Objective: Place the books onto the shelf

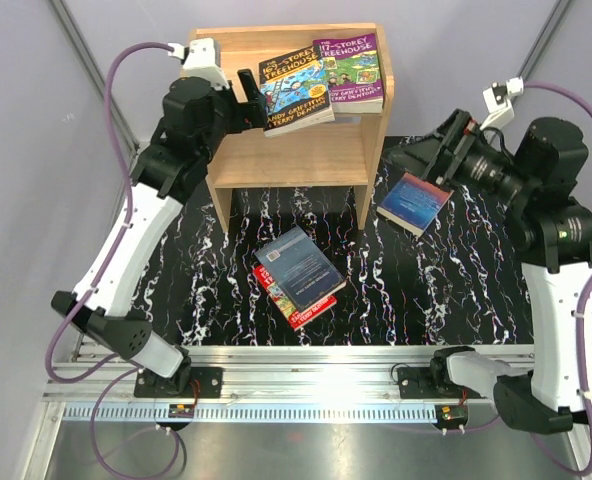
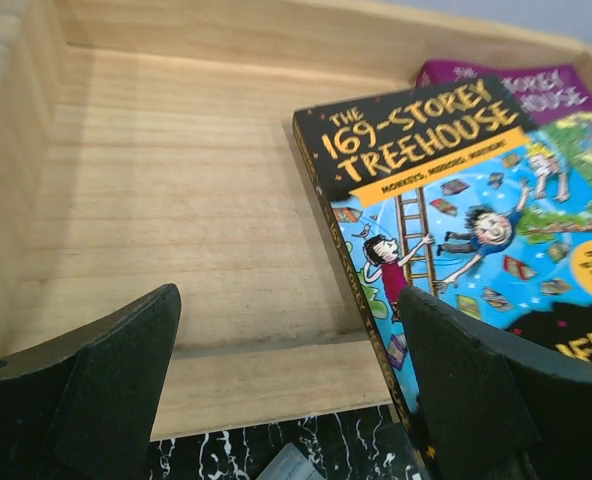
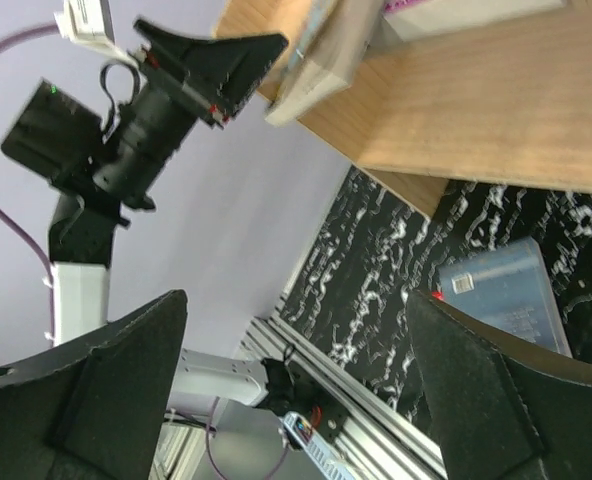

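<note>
The wooden shelf (image 1: 288,150) stands at the back of the mat. On its top lie a purple book (image 1: 351,68) and a blue "169-Storey Treehouse" book (image 1: 296,92), whose near corner sticks out over the front rim. My left gripper (image 1: 250,92) is open at that book's left edge. In the left wrist view its right finger (image 2: 476,390) overlaps the cover (image 2: 456,200), and nothing sits between the fingers. My right gripper (image 1: 408,158) is open and empty high above a blue-orange book (image 1: 414,202) lying right of the shelf. A grey-blue book (image 1: 298,266) rests on a red one (image 1: 301,308) mid-mat.
The shelf's raised rim (image 2: 226,385) and bare top boards (image 2: 176,180) lie left of the books. The black marbled mat (image 1: 456,280) covers the table. Grey walls (image 1: 56,120) close in on both sides. The right wrist view shows the shelf's side (image 3: 476,110) and the left arm (image 3: 126,130).
</note>
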You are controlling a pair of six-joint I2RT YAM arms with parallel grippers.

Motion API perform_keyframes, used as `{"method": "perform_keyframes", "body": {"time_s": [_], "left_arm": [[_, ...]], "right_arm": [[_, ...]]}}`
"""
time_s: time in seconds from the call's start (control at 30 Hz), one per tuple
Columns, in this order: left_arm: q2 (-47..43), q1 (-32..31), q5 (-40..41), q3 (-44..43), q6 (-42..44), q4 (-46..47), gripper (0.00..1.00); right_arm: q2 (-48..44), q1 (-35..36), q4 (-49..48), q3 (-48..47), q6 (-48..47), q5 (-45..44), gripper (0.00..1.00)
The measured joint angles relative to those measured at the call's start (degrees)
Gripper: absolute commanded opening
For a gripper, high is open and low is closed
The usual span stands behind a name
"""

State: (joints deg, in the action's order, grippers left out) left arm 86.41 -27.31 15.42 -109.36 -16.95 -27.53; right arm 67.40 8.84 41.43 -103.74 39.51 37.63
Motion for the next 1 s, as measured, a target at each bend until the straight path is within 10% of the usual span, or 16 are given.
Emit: {"method": "perform_keyframes", "body": {"time_s": [1.0], "left_arm": [[12.0,-1.9,-10.8,-9.0,-10.6,4.4,0.65]], "right_arm": [[-10.1,0.0,5.0,24.4,-3.7,-4.0,0.98]]}}
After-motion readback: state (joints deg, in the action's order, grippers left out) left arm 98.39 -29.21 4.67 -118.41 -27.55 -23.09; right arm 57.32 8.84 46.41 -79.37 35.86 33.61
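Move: The 169-Storey Treehouse book on the top shelf has its middle about 9 cm to the left hand's right, 3 cm ahead and 3 cm below; the purple book beyond lies some 18 cm right, 6 cm ahead, 4 cm below. The grey Nineteen Eighty-Four book is roughly 15 cm left of the right hand, level with it and 49 cm below; the orange-blue book is 17 cm ahead and 10 cm right, equally low. Bring the left gripper about 8 cm right across the top shelf and a little forward, swinging it and rolling its left side down some 10 degrees each, while narrowing the fingers by a third, so the left finger comes up to the 169-Storey book's left edge and pushes it towards the purple book. Meanwhile sink the open right gripper about 13 cm towards the table, tipping the fingers down. ##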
